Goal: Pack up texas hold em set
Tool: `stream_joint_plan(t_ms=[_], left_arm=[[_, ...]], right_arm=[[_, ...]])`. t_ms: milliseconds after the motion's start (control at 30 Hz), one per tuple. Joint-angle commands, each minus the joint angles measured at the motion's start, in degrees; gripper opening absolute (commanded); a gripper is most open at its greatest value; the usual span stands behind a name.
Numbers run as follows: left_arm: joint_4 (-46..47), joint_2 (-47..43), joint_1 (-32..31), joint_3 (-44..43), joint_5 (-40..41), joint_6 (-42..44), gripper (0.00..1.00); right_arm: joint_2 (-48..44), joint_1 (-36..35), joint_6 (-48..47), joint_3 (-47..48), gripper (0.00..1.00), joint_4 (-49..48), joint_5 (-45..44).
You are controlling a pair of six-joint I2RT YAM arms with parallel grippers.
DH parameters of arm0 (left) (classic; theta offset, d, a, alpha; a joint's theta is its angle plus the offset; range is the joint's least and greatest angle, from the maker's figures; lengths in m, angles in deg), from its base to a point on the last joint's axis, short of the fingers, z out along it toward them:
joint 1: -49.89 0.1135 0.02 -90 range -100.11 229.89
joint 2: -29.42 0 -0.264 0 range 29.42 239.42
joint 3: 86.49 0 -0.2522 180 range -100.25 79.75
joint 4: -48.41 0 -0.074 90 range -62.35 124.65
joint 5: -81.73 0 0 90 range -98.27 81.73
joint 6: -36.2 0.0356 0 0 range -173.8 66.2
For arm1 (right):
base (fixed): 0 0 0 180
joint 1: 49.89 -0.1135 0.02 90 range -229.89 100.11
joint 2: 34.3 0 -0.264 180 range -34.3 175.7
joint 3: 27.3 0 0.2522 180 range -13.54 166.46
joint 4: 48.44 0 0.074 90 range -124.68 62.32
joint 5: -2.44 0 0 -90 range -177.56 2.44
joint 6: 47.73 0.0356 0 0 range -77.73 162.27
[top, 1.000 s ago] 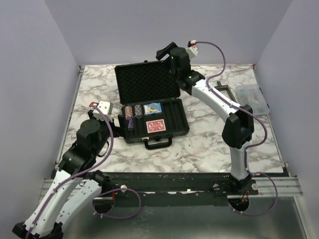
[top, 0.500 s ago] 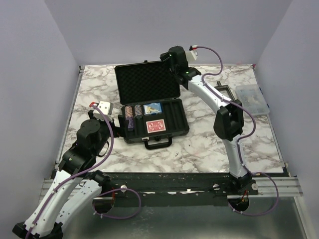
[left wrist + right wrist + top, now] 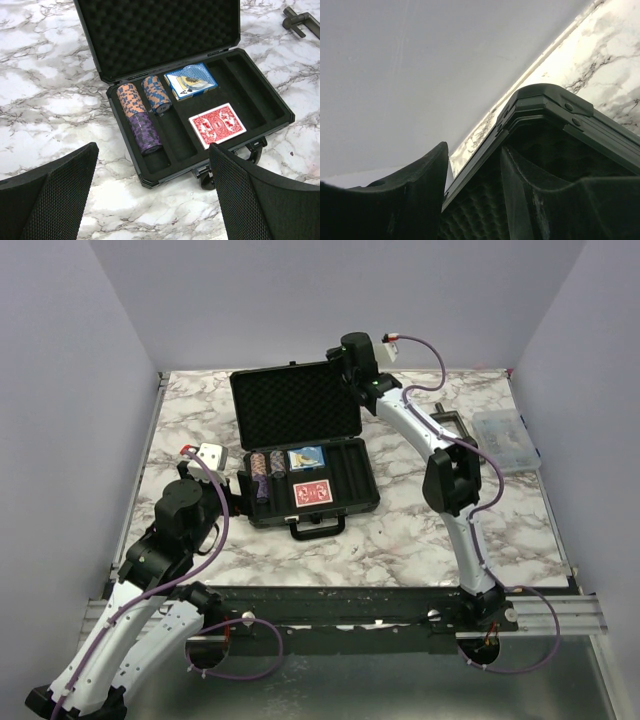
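The black case (image 3: 366,502) lies open in the middle of the table, its foam-lined lid (image 3: 295,405) standing up at the back. The slotted tray holds small chip stacks (image 3: 145,132), a blue card deck (image 3: 191,81) and a red card deck (image 3: 217,124). My left gripper (image 3: 153,147) hangs open just off the case's front left corner (image 3: 238,490), holding nothing. My right gripper (image 3: 475,155) is at the lid's top right corner (image 3: 347,365). One finger is behind the lid, the other (image 3: 530,200) against the foam. Whether they pinch the lid is unclear.
A clear plastic compartment box (image 3: 507,438) sits at the right edge of the table. A dark T-shaped metal tool (image 3: 450,425) lies between it and the case, also seen in the left wrist view (image 3: 300,20). Walls enclose the table on three sides.
My right arm has reached further back and left, onto the lid's top right corner, and its jaws have narrowed round the lid's edge. The left arm and the case have not moved.
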State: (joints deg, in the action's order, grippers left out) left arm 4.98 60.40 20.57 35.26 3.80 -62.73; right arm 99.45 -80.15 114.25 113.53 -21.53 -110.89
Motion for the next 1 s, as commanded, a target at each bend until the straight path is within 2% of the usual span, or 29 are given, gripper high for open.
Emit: stream_joint_plan(t_ms=[0,233,300,467,567,600,967], left_arm=[[0.4,-0.2,0.1,0.6,1.7,0.7,0.91],[0.4,-0.2,0.1,0.6,1.8,0.7,0.91],[0.4,-0.4,0.1,0.6,1.9,0.7,0.91],[0.3,-0.2,0.1,0.6,1.8,0.6,0.91],[0.3,-0.1,0.1,0.6,2.0,0.7,0.91],[0.3,-0.2,0.1,0.6,2.0,0.7,0.91],[0.3,-0.2,0.1,0.6,2.0,0.6,0.91]], right_arm=[[2.8,0.2,1.2,2.6,0.47,-0.5,0.4],[5.3,0.3,0.4,5.3,0.42,-2.3,1.0],[5.8,0.3,0.3,5.3,0.37,-3.0,1.2],[6.4,0.4,-0.8,5.3,0.2,-5.2,1.9],[6.5,0.5,-1.3,5.3,0.03,-6.1,2.5],[6.4,0.5,-1.5,5.3,0.01,-6.3,2.7],[2.3,0.5,-3.4,0.1,0.01,-9.1,3.9]])
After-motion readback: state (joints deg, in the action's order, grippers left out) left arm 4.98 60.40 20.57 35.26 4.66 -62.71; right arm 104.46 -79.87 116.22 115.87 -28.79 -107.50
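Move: The lid's top rim, near its right corner, lies just off the right fingertips, about 2 cm ahead, 1 cm left and 1 cm below. Inside the case, the blue cards lie some 10 cm back, 7 cm left and 19 cm below, the red cards 20 cm back, 5 cm left and 19 cm below. From the left hand, that rim is roughly 39 cm ahead, 19 cm right and 2 cm below. Right hand eases about 2 cm forward and 2 cm left, its half-open fingers closing to pinch the lid's rim. ##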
